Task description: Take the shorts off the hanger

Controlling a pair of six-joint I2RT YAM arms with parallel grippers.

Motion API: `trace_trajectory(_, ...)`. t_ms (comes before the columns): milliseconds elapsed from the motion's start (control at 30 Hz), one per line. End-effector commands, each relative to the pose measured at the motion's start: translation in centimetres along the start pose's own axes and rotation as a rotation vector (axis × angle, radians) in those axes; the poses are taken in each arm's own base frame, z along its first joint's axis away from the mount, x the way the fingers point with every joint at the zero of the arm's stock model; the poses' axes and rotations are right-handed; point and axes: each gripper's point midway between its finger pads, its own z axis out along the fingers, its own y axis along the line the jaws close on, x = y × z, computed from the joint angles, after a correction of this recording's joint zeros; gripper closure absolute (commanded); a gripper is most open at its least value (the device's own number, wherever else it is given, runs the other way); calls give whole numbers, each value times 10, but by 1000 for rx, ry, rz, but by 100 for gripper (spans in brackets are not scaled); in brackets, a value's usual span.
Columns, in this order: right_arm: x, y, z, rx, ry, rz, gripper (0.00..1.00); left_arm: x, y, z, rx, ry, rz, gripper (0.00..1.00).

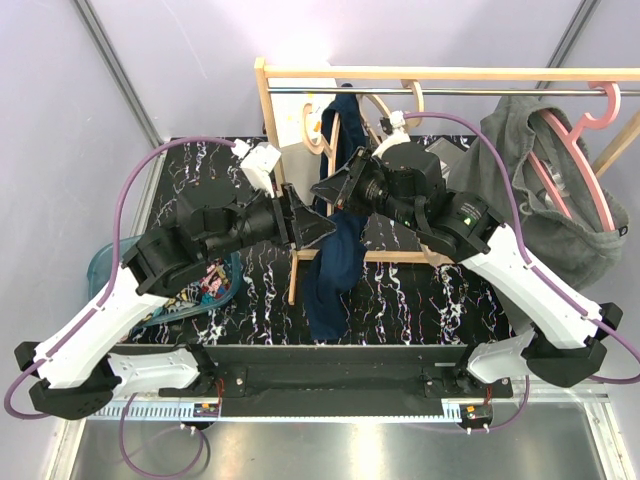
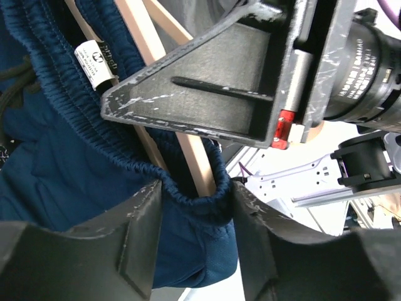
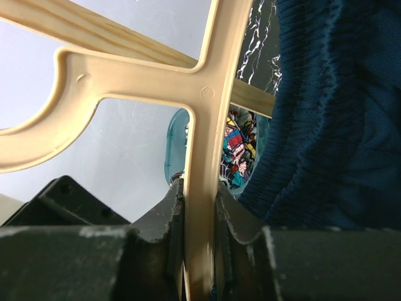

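Note:
Navy blue shorts (image 1: 335, 270) hang from a cream hanger (image 1: 318, 128) held clear of the rack's rail at centre. My left gripper (image 1: 322, 228) reaches in from the left. In the left wrist view its fingers (image 2: 141, 232) press both sides of the navy elastic waistband (image 2: 200, 200), with a pale bar (image 2: 195, 160) running inside the band. My right gripper (image 3: 199, 195) is shut on the hanger's vertical bar (image 3: 203, 125), right next to the navy cloth (image 3: 332, 125). Dark grey shorts (image 1: 540, 190) hang on a pink hanger (image 1: 592, 108) at the right. Cartoon-print shorts (image 1: 210, 285) lie in a basket.
The wooden rack (image 1: 420, 73) spans the back of the black marbled table (image 1: 400, 300). A teal basket (image 1: 100, 262) sits at the table's left edge under my left arm. The two grippers are close together in front of the rack's left post (image 1: 270, 130).

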Motion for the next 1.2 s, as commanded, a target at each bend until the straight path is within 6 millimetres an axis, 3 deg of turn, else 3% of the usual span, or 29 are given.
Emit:
trace_trajectory(0, -27, 28, -25, -105, -86, 0, 100, -22, -10, -12, 11, -76, 25, 60)
trace_trajectory(67, -28, 28, -27, -106, -92, 4, 100, -19, -12, -9, 22, -60, 27, 65)
trace_trajectory(233, -34, 23, -31, -75, -122, 26, 100, -14, -21, -6, 71, -17, 21, 100)
trace_trajectory(500, -61, 10, -37, 10, -257, 81, 100, -1, -38, -27, 152, 8, 11, 100)
trace_trajectory(733, -73, -3, -22, 90, -336, 108, 100, 35, -65, -36, 256, 117, -21, 100)
trace_trajectory(1000, -90, 5, -32, 85, -395, 164, 100, 94, -41, -46, 227, 240, -89, 100)
trace_trajectory(1167, -90, 12, -33, 59, -386, 192, 100, 105, -41, -43, 223, 265, -76, 100)
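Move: The shorts' near waistband edge, the part to be gripped, sits right between the left hand's open fingertips, about 1 cm ahead and 1 cm right. The hanger's lower end pokes into it some 2 cm ahead and 2 cm right of the left hand. From the right hand, already pinching the hanger, that edge lies about 6 cm back and 1 cm right, a little lower; the hanger's hook is roughly 9 cm ahead and 2 cm left. The waistband edge is pinched as the left fingers close on it, then after a slight rise it is drawn back about 9 cm and down some 5 cm, away from the rail, the hand turning clockwise. The right hand keeps its pinch on the hanger and eases right about 4 cm and forward 2 cm, turning clockwise some 15 degrees. ##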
